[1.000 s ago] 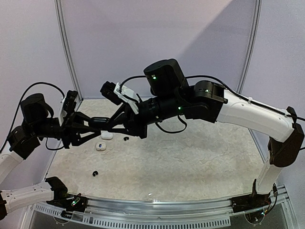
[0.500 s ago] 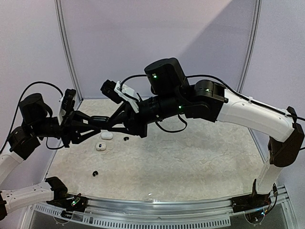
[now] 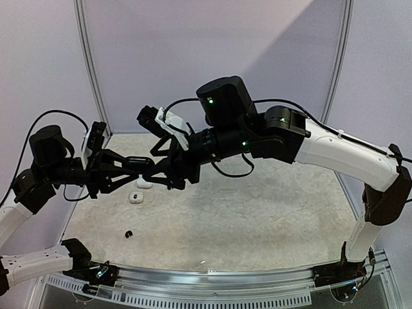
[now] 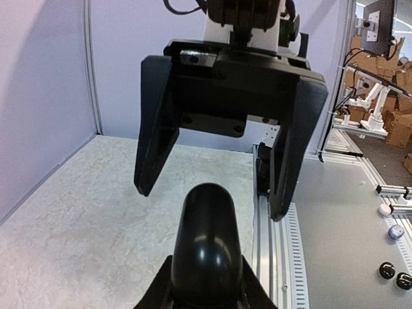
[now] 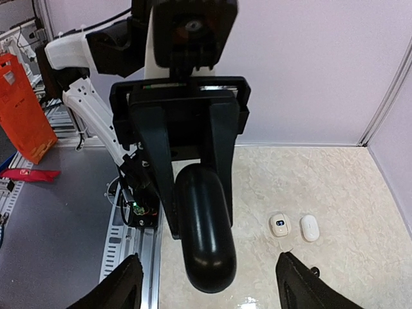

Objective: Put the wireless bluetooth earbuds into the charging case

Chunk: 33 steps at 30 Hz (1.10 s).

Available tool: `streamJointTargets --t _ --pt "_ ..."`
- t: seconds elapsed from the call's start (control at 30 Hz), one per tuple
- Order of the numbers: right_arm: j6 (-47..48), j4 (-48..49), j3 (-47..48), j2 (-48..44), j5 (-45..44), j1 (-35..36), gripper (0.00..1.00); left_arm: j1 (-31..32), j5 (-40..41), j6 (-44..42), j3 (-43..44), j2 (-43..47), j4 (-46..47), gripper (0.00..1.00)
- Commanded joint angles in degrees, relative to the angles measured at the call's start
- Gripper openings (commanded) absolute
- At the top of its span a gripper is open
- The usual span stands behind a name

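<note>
A glossy black pebble-shaped charging case (image 3: 136, 162) is held in the air over the table's left side, lid closed. My left gripper (image 4: 207, 291) is shut on its near end (image 4: 209, 244). My right gripper (image 3: 150, 171) faces it from the other side, open. Its fingers (image 4: 158, 138) stand wide on either side of the case's free end (image 5: 203, 235) without touching it. A black earbud (image 3: 128, 234) lies on the table near the front left. Another black earbud (image 5: 314, 272) lies below the cases in the right wrist view.
Two small white cases (image 3: 136, 197) (image 3: 145, 183) lie on the mat under the grippers; in the right wrist view the first (image 5: 280, 225) shows a little screen and the second (image 5: 309, 228) is plain. The metal rail (image 4: 273, 257) edges the table.
My right gripper's jaws have spread open off the black case. My left gripper stays closed on it. Both arms have hardly moved.
</note>
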<state>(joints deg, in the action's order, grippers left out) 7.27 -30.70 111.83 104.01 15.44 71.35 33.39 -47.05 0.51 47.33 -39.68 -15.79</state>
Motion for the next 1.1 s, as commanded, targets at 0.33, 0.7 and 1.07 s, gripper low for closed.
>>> streamJointTargets --t 0.33,0.7,1.07 --pt "3.06 -3.4 5.84 1.08 -2.33 0.16 0.99 -1.64 1.58 -4.81 0.03 1.8 -0.57 0.0" --pt "3.42 -4.66 6.38 2.4 -5.54 0.45 0.99 -1.84 1.1 -7.31 -1.19 3.4 -1.16 0.0" --pt "4.33 -3.53 7.05 3.66 -5.94 1.39 0.99 -1.58 0.16 -13.8 -0.96 3.82 -5.22 0.0"
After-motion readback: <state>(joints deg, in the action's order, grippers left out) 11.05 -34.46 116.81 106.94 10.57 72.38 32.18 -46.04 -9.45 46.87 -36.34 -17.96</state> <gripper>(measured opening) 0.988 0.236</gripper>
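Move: The black case is in the left fingers, its middle about 2 cm to the right of that hand and level with it. From the right hand the case's middle lies roughly 3 cm to the left and 2 cm below, its free end between the opening fingers. On the table some 36 cm beneath the left hand lie the square white case, about 17 cm ahead and 14 cm left, and the oval white case, about 23 cm ahead and 12 cm left. Up about 3 cm goes the right hand first, its half-freed fingers spreading fully open around the free end of the black case without touching it; it then eases forward about 1 cm and sinks back to its starting height. The left hand keeps its grip on the case, shifting about 1 cm left and rolling some 10 degrees about its fingers, far side rising. ##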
